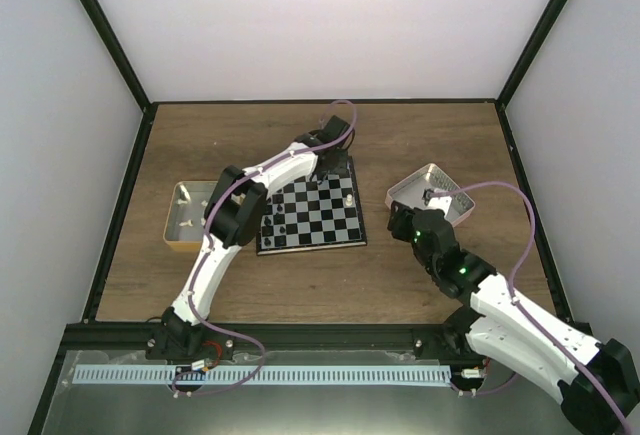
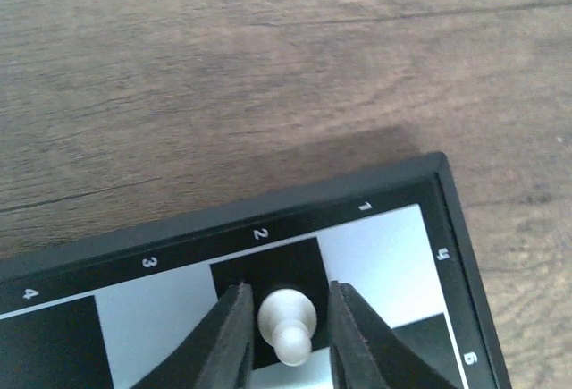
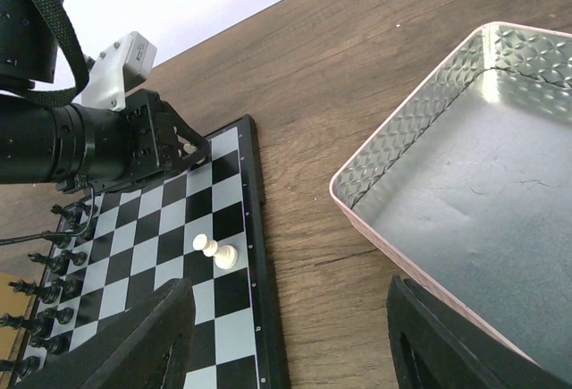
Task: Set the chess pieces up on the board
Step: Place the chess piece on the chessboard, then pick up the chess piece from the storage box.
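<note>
The board [image 1: 318, 217] lies mid-table. In the left wrist view my left gripper [image 2: 288, 292] straddles a white pawn [image 2: 288, 322] that stands upright on a black square near the board's corner [image 2: 384, 246]. A thin gap shows on each side of the pawn, so the jaws are slightly open. Another white piece [image 3: 214, 252] stands by the board's right edge. Several black pieces [image 3: 45, 268] line its left side. My right gripper [image 3: 290, 317] hangs open and empty over bare wood between the board and the pink tray [image 3: 357, 183].
A tan tray [image 1: 172, 223] holding whitish pieces sits left of the board. The pink tray [image 1: 455, 217] at the right looks empty. Dark frame posts and white walls bound the table.
</note>
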Controlling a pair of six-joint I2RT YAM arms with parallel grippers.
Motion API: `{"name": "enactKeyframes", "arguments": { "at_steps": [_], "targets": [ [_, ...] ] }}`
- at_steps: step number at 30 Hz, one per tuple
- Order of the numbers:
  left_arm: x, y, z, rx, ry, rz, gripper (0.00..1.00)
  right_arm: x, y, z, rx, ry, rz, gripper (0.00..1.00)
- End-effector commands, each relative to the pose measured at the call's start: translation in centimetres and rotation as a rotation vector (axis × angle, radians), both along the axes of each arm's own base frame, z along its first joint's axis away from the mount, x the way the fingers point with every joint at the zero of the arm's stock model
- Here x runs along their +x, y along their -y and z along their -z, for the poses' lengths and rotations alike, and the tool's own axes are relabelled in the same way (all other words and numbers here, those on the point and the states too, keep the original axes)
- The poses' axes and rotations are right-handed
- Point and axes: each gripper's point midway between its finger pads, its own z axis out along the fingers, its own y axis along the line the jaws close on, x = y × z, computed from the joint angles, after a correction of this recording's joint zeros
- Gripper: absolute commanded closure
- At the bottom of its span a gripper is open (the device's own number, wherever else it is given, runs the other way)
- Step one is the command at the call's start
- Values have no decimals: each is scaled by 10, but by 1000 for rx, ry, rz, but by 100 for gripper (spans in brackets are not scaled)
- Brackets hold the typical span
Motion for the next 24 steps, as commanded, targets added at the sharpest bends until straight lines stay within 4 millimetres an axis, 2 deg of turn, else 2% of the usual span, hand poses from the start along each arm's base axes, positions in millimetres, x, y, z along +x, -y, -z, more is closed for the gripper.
{"name": "enactKeyframes", "arguments": {
  "at_steps": [1,3,6,9,12,16,19,21,24],
  "targets": [
    [0,-1,2,-3,-25,7,71,0,6,-9,-17,4,17,39],
    [2,-1,-13,-18,-8,7,64,0,6,-13,-23,4,14,39],
    [4,-2,-46,-43,42,12,55,1,5,-17,-28,0,8,39],
    [3,-5,-84,-69,98,17,49,1,2,-19,-21,-6,-2,39],
    [-7,-17,-116,-78,150,11,47,3,-5,-18,-4,-21,-19,38],
    [-28,-49,-150,-77,220,-28,45,7,-16,-12,24,-50,-43,38],
    [-39,-81,-165,-13,255,-93,44,11,-25,-5,44,-76,-59,38],
    [-46,-110,-169,25,266,-158,44,15,-30,-2,58,-90,-66,38],
    [-65,-154,-158,41,249,-250,44,20,-40,4,76,-117,-82,39]
  ]
}}
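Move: The white piece between the left fingers stands right at the hand point, its middle about 1 cm below, on the board's far edge. The other standing white piece is roughly 9 cm nearer and 3 cm to the right; the nearest dark piece is some 12 cm to the left and 1 cm nearer, both about 2 cm below the hand. From the right hand, the left hand's piece lies about 21 cm ahead, 14 cm left and 14 cm lower. The left fingers open off the white piece, then rise about 18 cm, swinging left some 10 cm and back. ##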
